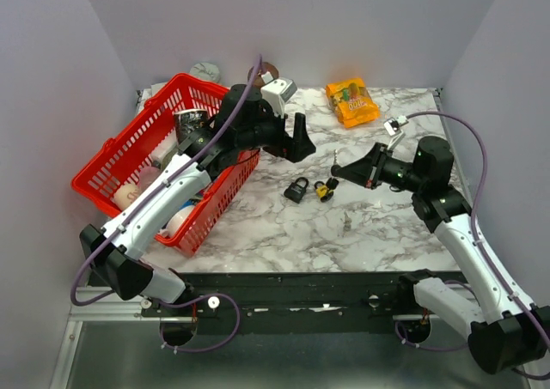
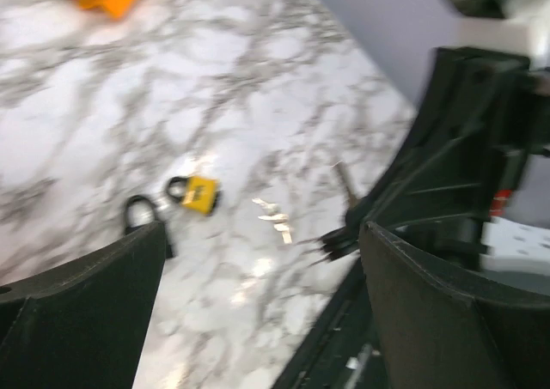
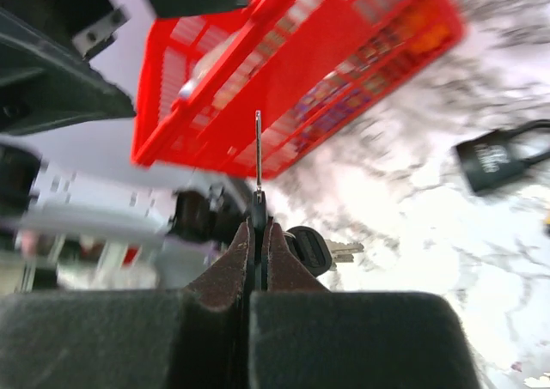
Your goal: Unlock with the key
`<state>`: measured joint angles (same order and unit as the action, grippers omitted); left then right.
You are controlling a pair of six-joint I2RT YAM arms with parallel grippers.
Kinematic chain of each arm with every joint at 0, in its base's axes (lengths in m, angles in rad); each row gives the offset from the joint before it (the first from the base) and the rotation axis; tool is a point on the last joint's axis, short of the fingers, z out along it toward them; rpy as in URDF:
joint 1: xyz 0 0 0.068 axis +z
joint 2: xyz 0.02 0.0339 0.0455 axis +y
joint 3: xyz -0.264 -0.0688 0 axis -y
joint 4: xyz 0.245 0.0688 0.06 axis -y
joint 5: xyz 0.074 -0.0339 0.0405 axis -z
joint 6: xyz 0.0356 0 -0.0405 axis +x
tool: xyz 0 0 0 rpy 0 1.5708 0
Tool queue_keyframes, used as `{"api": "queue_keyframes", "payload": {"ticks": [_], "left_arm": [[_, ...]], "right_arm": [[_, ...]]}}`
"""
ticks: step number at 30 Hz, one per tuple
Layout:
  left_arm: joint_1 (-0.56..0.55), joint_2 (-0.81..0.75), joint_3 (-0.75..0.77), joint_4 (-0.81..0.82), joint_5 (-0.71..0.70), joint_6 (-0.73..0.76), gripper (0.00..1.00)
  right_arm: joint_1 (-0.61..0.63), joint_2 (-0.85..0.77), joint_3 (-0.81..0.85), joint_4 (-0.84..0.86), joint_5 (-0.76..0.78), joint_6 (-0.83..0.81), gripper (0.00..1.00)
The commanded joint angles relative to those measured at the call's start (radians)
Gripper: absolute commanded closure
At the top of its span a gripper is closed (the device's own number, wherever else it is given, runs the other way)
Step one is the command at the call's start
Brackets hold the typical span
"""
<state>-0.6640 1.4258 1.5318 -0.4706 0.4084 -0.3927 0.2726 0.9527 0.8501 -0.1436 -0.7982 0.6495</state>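
Note:
A black padlock [image 1: 296,189] and a yellow padlock [image 1: 324,190] lie side by side on the marble table; both show in the left wrist view, black [image 2: 142,215] and yellow [image 2: 198,193]. My right gripper [image 1: 337,170] is shut on a key [image 3: 258,153], its blade sticking out past the fingertips; a second black-headed key [image 3: 311,249] hangs beside it. It hovers just right of the padlocks. The black padlock also shows in the right wrist view [image 3: 494,159]. My left gripper [image 1: 302,140] is open and empty above the table, behind the padlocks.
A red basket [image 1: 129,161] with several items stands at the left, under my left arm. An orange snack packet [image 1: 351,100] lies at the back right. Small metal bits [image 2: 277,220] lie on the table near the yellow padlock.

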Motion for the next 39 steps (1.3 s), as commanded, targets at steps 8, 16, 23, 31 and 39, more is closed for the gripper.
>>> {"api": "queue_keyframes", "payload": {"ticks": [8, 16, 23, 31, 39], "left_arm": [[-0.055, 0.103, 0.031, -0.217, -0.448, 0.157, 0.01], [-0.098, 0.304, 0.163, -0.267, -0.502, 0.196, 0.01], [-0.098, 0.517, 0.261, -0.330, -0.421, 0.265, 0.01], [-0.097, 0.647, 0.287, -0.336, -0.332, 0.267, 0.01], [-0.086, 0.726, 0.295, -0.355, -0.345, 0.272, 0.01]], "right_arm": [[-0.084, -0.264, -0.108, -0.046, 0.286, 0.067, 0.99], [-0.082, -0.327, -0.117, -0.082, 0.324, 0.076, 0.99], [-0.084, -0.331, -0.112, -0.094, 0.304, 0.070, 0.99], [-0.084, -0.310, -0.079, -0.136, 0.292, 0.015, 0.99], [-0.084, -0.267, -0.077, -0.125, 0.255, 0.025, 0.99]]}}
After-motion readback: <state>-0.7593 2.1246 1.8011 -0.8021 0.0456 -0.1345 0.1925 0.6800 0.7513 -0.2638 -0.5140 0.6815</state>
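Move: The empty, open left hand goes for the black padlock, which lies about 31 cm below it, some 3 cm ahead and 2 cm to its left. On the same tabletop, the yellow padlock sits about 7 cm to the right of the black one, and the loose silver keys about 10 cm to the left hand's right and 5 cm back. From the right hand, the black padlock is about 8 cm ahead, 9 cm left and 27 cm down. The left hand drops fast, about 27 cm, towards the black padlock while easing some 6 cm forward, its wrist tipping about 45 degrees so that the wide-open fingers come to point nearly straight down, either side of the padlock as seen from the wrist and still a few centimetres above it. The right hand, keeping its shut grip on the black-headed key, draws about 6 cm to the right, away from the padlocks, and turns some 20 degrees clockwise, making room. ##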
